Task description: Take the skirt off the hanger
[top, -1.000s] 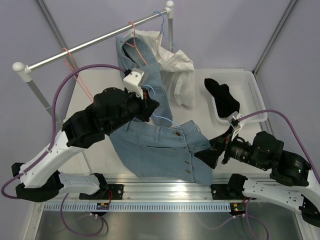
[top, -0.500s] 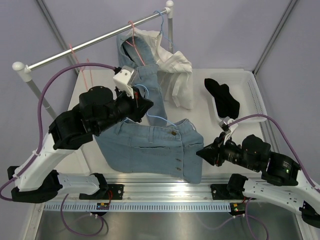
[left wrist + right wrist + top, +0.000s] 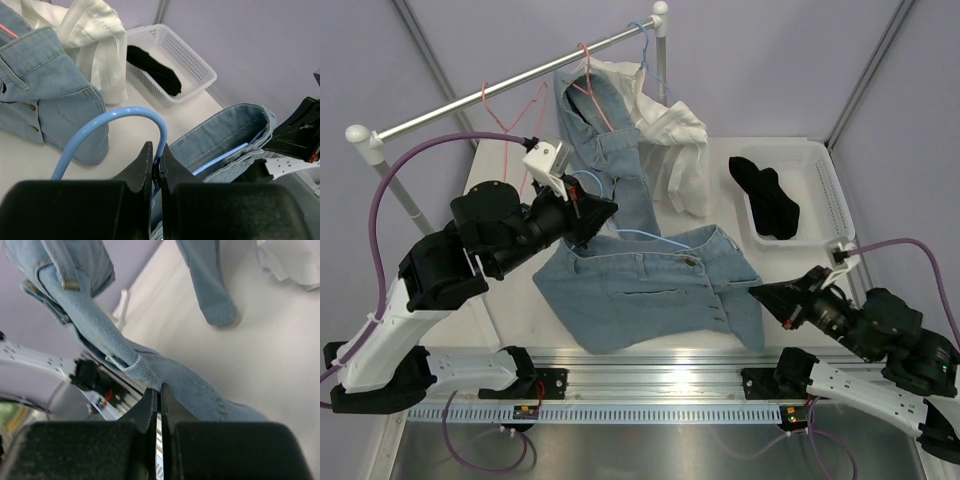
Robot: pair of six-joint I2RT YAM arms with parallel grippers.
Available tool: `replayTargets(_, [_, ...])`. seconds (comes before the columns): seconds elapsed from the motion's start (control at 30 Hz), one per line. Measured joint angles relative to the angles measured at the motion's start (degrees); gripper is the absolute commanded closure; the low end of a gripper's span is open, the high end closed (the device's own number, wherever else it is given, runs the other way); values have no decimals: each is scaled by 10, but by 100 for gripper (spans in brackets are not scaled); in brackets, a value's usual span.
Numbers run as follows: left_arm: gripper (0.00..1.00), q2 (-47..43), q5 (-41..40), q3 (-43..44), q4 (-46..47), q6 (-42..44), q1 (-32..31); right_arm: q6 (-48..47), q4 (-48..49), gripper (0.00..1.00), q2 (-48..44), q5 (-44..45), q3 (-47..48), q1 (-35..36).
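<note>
The black cloth (image 3: pixel 765 195) lies in the white basket (image 3: pixel 825 190) at the right, also visible in the left wrist view (image 3: pixel 155 72). A bare pink hanger (image 3: pixel 538 92) hangs on the rail at the left. My left gripper (image 3: pixel 585 205) (image 3: pixel 156 152) is shut on the hook of a light-blue hanger (image 3: pixel 125 111) that carries a blue denim garment (image 3: pixel 640 295). My right gripper (image 3: pixel 757 290) (image 3: pixel 156 388) is shut on that garment's right edge (image 3: pixel 125 357), and the cloth runs taut to its tips.
A metal rail (image 3: pixel 450 108) on white posts crosses the back. Blue jeans (image 3: pixel 610 150) and a white shirt (image 3: pixel 675 130) hang from it on other hangers. The arms' base rail (image 3: pixel 650 385) runs along the near edge.
My right gripper has gone from open to shut on the denim edge and moved right. My left arm drew the blue hanger left. The denim is spread wider. The pink hanger swung right.
</note>
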Motion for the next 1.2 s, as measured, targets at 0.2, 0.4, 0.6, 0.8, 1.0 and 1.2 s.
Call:
replayTargets(0.2, [100,-38,-1,-62,63,-31,-9,56,-35,100,-128,66,18,3])
replayTargets(0.4, [100,-101,-43,-97,133,-68,-4,75,-165,100,-179,135,74,3])
replayTargets(0.6, [100,-116,-38,-97,155,-78,-4,75,-177,100,-123,143,111,3])
replayTargets(0.8, [100,-97,28,-101,184,-94,5,41,-98,100,58,121,104,2])
replayTargets(1.0, [100,-72,178,-110,277,-176,7,2,22,100,263,77,103,2])
replayTargets(1.2, [100,-67,250,-98,294,-209,7,-38,70,100,395,39,145,-42])
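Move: The left hand holds the blue hanger by its hook. The hanger's body is about 5 cm to the right, 1 cm back and 9 cm below, and the skirt's middle is 8 cm right, 5 cm back and 20 cm below. From the right hand, which grips the skirt's waist end, the hanger is roughly 17 cm left, 6 cm ahead and 5 cm higher, the skirt's middle 14 cm left, 2 cm ahead and 7 cm lower, the basket some 37 cm ahead, 22 cm right and 30 cm lower. Still pinching the waist end, the right hand tugs the skirt about 12 cm to the right, away from the hanger, then swings back left some 22 cm and forward about 12 cm. The left keeps its pinch on the hook, first rising and shifting left, then drawing back and right, ending about 9 cm higher and 8 cm back, rolled and turned clockwise. ##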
